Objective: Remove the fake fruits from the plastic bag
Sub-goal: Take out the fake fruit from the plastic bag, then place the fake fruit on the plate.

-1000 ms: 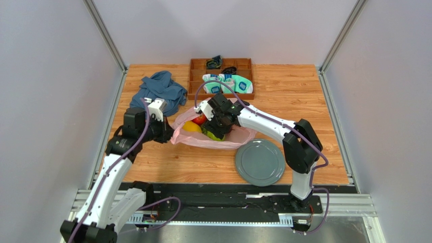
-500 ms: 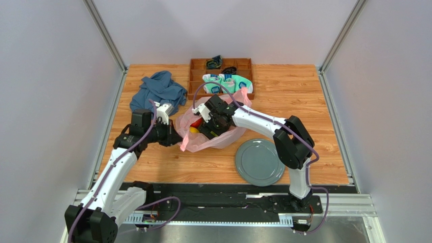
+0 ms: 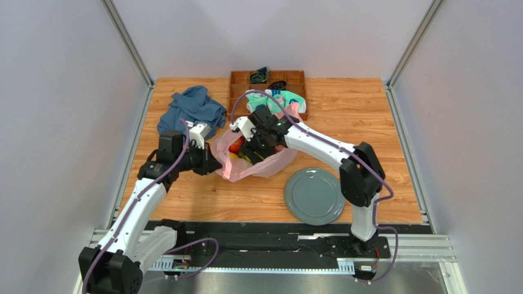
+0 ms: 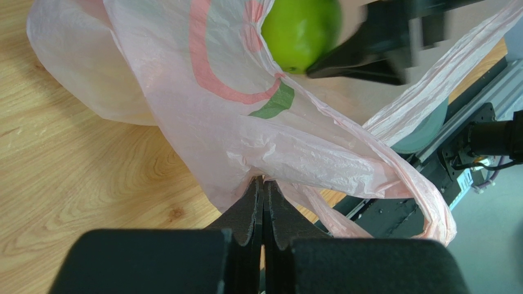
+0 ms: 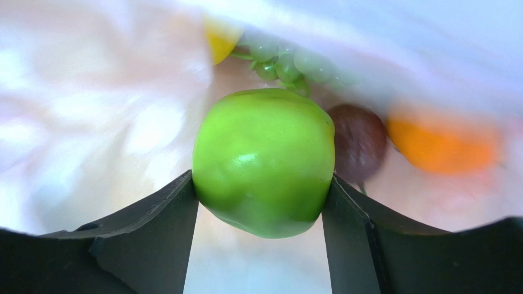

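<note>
The pink plastic bag (image 3: 270,162) lies mid-table with its mouth held up. My left gripper (image 3: 212,164) is shut on the bag's edge (image 4: 288,153) at its left side. My right gripper (image 3: 247,151) is inside the bag, shut on a green apple (image 5: 264,160), which also shows in the left wrist view (image 4: 299,29). Behind it inside the bag lie green grapes (image 5: 282,64), a dark plum (image 5: 359,142), an orange (image 5: 445,147) and a yellow lemon (image 5: 220,41). A red fruit (image 3: 236,144) shows at the bag's mouth.
A grey plate (image 3: 314,196) sits right of the bag near the front edge. A blue cloth (image 3: 191,110) lies at the back left. A wooden tray (image 3: 236,92) at the back holds teal-and-white socks (image 3: 279,99) and dark items.
My left gripper moved the bag's edge slightly right and down. My right gripper moved slightly left inside the bag.
</note>
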Robot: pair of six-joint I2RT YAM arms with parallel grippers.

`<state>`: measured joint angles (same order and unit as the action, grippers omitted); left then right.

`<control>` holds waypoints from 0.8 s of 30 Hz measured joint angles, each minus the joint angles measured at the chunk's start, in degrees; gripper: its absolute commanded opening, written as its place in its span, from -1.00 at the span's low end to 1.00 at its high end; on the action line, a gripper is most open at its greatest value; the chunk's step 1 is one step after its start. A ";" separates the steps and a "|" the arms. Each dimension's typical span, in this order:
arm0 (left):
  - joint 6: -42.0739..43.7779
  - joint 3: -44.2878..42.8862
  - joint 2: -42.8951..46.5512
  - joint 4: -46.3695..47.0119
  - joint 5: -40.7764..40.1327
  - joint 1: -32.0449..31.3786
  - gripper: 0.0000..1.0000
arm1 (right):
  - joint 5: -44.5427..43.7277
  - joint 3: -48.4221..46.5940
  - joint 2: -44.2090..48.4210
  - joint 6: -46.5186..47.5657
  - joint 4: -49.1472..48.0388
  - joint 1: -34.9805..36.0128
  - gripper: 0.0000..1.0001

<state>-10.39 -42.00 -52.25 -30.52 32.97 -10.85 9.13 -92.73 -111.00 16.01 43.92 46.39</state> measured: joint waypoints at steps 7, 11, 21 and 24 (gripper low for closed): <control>-0.61 -0.13 -2.58 1.09 -0.17 0.00 -1.00 | 4.15 -0.31 16.87 1.03 4.09 -1.42 -0.47; -1.11 -2.01 -5.81 1.95 -0.52 0.00 -1.00 | 9.01 -0.33 26.43 2.73 5.84 -4.42 -0.42; -2.36 -8.24 -14.29 4.26 -0.48 0.00 -1.00 | 11.78 15.93 46.77 23.34 21.94 -6.34 -0.41; -2.36 -8.44 -14.53 4.61 -0.59 0.00 -1.00 | 9.68 26.91 50.40 27.80 24.33 -6.36 -0.39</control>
<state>-12.75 -50.43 -66.78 -25.91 32.38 -10.85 18.81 -65.82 -60.60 43.81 68.25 40.03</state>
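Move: The right hand already grips the green fruit inside the bag; the grey-green plate's middle lies about 16 cm back and 20 cm to its right, some 9 cm lower. The red apple is about 3 cm ahead and 5 cm left of this hand, the yellow fruit level with it and 6 cm left. The closed left hand holds the bag's rim, with the green fruit 3 cm ahead, 11 cm right and 6 cm below, and the blue cloth about 21 cm ahead and 13 cm left. The right hand, keeping its grip on the green fruit, first goes almost straight up out of the bag by about 20 cm, then swings back and to the right over the near side of the bag towards the plate, already sinking again by more than 10 cm as the wrist ends turned some 20 degrees counter-clockwise. Meanwhile the left hand, still pinching the bag's rim, draws it forward about 5 cm at nearly the same height and stays shut. ##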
